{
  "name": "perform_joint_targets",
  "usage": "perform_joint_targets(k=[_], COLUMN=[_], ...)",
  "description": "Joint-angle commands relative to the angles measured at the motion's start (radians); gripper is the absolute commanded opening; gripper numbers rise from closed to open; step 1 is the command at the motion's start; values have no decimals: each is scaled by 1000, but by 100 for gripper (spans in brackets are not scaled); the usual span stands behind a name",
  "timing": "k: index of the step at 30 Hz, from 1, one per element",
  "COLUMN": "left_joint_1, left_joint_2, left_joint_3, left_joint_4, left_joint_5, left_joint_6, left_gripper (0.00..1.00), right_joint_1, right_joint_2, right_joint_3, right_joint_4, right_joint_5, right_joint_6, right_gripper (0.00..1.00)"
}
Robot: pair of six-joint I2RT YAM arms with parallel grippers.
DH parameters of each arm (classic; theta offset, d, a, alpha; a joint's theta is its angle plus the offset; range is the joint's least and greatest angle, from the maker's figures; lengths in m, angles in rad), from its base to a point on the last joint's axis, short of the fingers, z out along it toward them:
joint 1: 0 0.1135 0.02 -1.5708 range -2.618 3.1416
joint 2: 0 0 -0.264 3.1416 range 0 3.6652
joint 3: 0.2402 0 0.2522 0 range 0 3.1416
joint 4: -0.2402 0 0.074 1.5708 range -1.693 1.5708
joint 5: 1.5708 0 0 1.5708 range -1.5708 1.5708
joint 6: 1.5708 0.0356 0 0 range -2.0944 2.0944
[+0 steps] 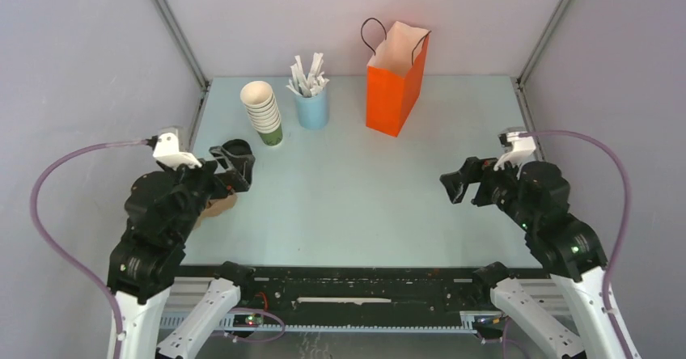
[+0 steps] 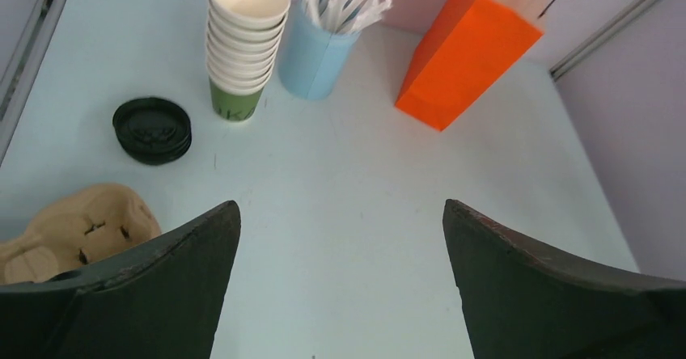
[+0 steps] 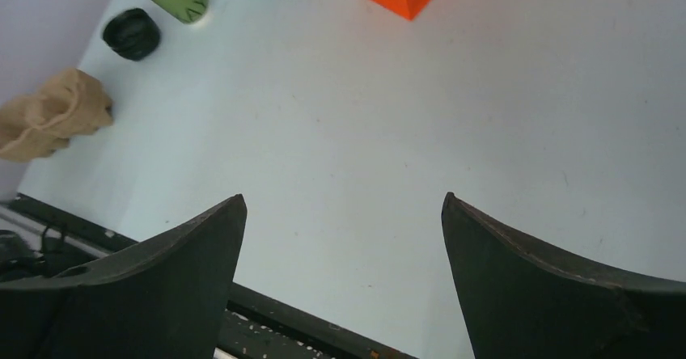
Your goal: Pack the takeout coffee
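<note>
No takeout coffee shows in any view; I see no single lidded green cup. A stack of cream cups with a green bottom one [image 1: 263,113] [image 2: 243,44] stands at the back left. Beside it lie black lids [image 2: 152,130] [image 3: 131,34]. An orange paper bag [image 1: 395,84] [image 2: 461,60] stands open at the back centre. My left gripper [image 1: 233,166] [image 2: 341,205] hovers open over the left side, nothing between its fingers. My right gripper [image 1: 453,185] [image 3: 344,199] hangs open over the right side, also empty.
A light blue cup of white sticks [image 1: 311,104] [image 2: 317,56] stands between the cup stack and the bag. A brown cardboard cup carrier [image 2: 77,230] [image 3: 52,116] lies under my left arm at the table's left edge. Grey walls close the table on three sides.
</note>
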Motion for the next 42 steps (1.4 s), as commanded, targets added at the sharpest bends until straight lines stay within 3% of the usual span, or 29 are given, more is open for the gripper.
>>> perform_joint_targets(k=[1, 9, 12, 19, 24, 29, 35, 42], left_joint_1=[11, 30, 92, 226, 249, 253, 251, 246], left_joint_2=[39, 217, 310, 641, 892, 1110, 1179, 1174], left_joint_3=[-58, 4, 54, 314, 553, 747, 728, 642], left_joint_4=[30, -3, 14, 19, 17, -8, 25, 84], left_joint_5=[-65, -211, -189, -179, -199, -193, -198, -203], left_joint_6=[-8, 12, -2, -16, -2, 20, 52, 64], left_gripper=[100, 100, 100, 96, 84, 61, 47, 41], right_joint_1=[3, 10, 13, 15, 16, 17, 19, 19], right_joint_2=[8, 55, 72, 79, 64, 50, 53, 84], right_joint_3=[-82, -167, -176, -181, -176, -173, -169, -160], right_joint_4=[125, 178, 196, 218, 205, 193, 195, 203], right_joint_5=[55, 63, 59, 45, 51, 66, 75, 75], right_joint_6=[19, 13, 18, 35, 38, 44, 45, 35], right_gripper=[99, 99, 99, 100, 100, 99, 99, 99])
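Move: The cup stack stands about 31 cm ahead of my left hand and 3 cm to its left, with its middle some 21 cm lower. The black lids lie about 8 cm nearer than the stack and 9 cm to its left; the blue straw holder is roughly 12 cm to the right of the stack and 4 cm farther out. From my right hand, the stack is some 31 cm ahead, 49 cm left and 16 cm lower. I swing my left hand about 29 cm forward and some 6 cm left to the cup stack, dipping, rising a little, then sinking onto its near-left rim from just above. On the way I tip the fingers down nearly 30 degrees, turn them counter-clockwise and close them, empty, to under half open. My right hand sinks and eases forward, staying open. ##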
